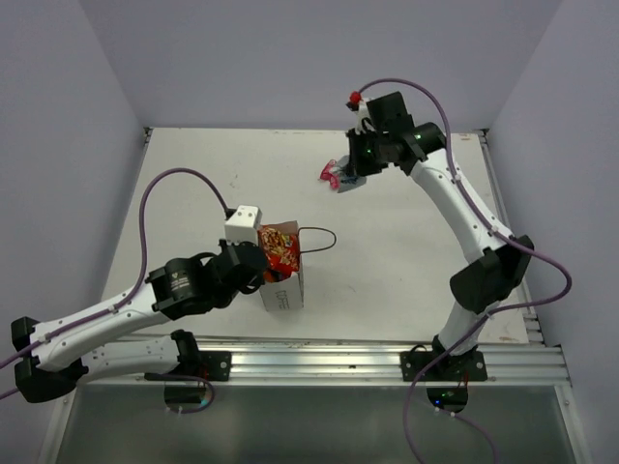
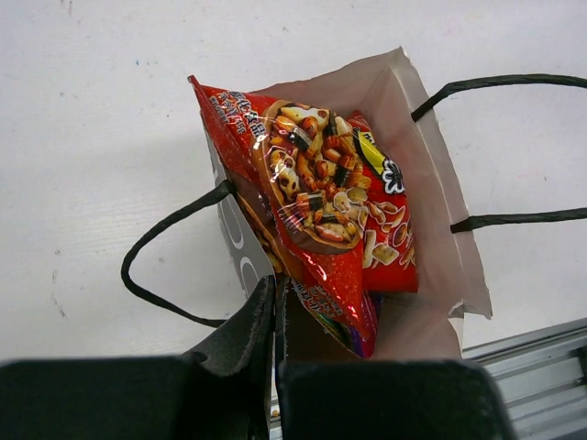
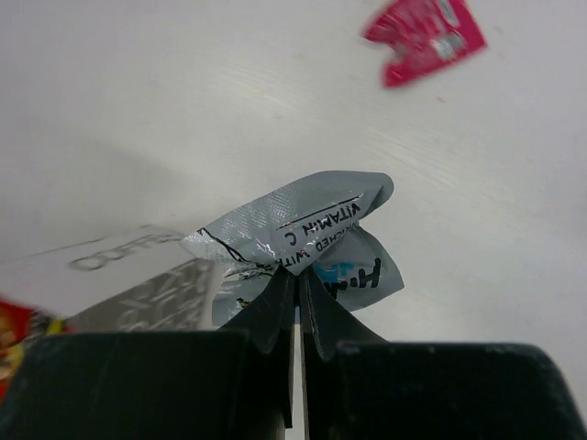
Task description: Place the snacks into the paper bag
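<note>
The white paper bag (image 1: 286, 288) stands near the front of the table, and its black loop handles (image 2: 165, 234) hang out to the sides. A red-orange snack packet (image 2: 316, 197) sticks up out of the bag's mouth, with a multicolour packet (image 2: 358, 332) tucked under it. My left gripper (image 2: 278, 295) is shut on the bag's near wall. At the back of the table, my right gripper (image 3: 296, 277) is shut on a pale blue-grey packet (image 3: 303, 220). Beside it, a small magenta packet (image 3: 425, 37) lies on the table (image 1: 193, 184).
White walls close off the table's far and side edges. A metal rail (image 1: 319, 362) runs along the front by the arm bases. In the right wrist view, the bag's COFFEE lettering (image 3: 117, 253) shows blurred at lower left.
</note>
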Action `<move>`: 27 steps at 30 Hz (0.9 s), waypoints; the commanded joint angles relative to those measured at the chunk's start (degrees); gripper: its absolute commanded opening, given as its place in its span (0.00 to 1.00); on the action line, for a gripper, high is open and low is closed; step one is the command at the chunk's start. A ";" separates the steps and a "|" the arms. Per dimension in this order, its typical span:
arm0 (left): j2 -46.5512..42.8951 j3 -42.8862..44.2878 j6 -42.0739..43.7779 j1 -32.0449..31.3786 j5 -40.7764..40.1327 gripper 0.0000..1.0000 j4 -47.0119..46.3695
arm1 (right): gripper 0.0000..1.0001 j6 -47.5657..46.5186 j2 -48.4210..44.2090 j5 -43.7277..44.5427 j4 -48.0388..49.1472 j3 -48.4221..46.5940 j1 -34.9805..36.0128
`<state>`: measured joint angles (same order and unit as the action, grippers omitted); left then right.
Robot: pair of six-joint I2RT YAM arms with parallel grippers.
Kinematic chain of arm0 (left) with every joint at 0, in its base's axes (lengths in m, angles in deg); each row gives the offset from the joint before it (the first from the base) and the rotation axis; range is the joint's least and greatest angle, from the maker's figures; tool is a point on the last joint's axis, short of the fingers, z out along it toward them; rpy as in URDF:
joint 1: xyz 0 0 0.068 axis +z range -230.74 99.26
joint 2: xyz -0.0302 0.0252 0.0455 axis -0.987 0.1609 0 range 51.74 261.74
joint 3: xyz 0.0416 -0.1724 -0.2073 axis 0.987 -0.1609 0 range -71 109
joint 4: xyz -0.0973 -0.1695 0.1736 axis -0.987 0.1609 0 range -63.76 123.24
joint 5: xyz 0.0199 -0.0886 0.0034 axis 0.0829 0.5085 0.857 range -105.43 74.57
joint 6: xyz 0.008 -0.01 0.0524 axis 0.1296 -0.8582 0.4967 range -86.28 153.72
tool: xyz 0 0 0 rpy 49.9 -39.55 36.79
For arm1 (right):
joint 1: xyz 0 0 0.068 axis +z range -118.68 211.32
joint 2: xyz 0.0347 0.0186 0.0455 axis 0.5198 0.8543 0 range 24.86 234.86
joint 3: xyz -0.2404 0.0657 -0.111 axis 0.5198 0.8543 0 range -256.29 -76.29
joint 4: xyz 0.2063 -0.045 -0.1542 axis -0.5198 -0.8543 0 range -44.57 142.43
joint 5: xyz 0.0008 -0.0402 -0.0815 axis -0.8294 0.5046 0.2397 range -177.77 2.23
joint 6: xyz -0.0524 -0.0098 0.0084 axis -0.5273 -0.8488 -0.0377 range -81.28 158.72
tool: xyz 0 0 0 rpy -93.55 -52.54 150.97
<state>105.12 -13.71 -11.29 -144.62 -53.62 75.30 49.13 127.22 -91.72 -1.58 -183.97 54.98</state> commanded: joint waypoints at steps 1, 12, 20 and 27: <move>0.84 0.27 -1.13 -0.02 0.23 0.00 -1.68 | 0.00 0.30 -3.58 -11.33 -8.02 -7.87 7.09; 1.90 0.53 -1.04 -0.02 0.75 0.00 -2.65 | 0.00 4.09 -4.72 -16.71 -9.96 -5.70 22.30; 1.81 0.80 -1.48 -0.02 0.49 0.00 -2.65 | 0.00 4.00 -1.38 -14.25 -15.14 -12.46 32.84; 1.81 0.71 -1.57 -0.02 0.49 0.00 -2.56 | 0.00 3.65 -1.20 -13.72 -14.36 -10.54 35.40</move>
<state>106.43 -13.68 -11.75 -144.59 -53.34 73.68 52.74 126.59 -104.83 -15.99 -194.22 89.86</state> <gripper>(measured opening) 0.018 0.025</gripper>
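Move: The right hand holds the silver packet up in the air, and the mouth of the paper bag lies about 19 cm back, 20 cm left and 4 cm below it. The red packet pokes out of the bag's mouth, 1 cm to the left of its middle, while the bag's right handle sticks out 10 cm to the right of it. The pink packet is left behind on the table, 15 cm ahead of the right hand, 3 cm left and some 22 cm down. For the left hand, shut on the bag's left rim, the mouth's middle is 4 cm ahead and 5 cm right. Still pinching the silver packet, the right hand swings quickly back and left to the bag's mouth, about 30 cm in all, rising some 9 cm at first and sinking about half of that again as it nears, while it turns some 40 degrees counter-clockwise and tips a little further down. It eases to a stop with the packet over the near right part of the mouth, fingers still shut, and the left hand keeps its pinch on the rim, shifting barely 1 cm to the right. ##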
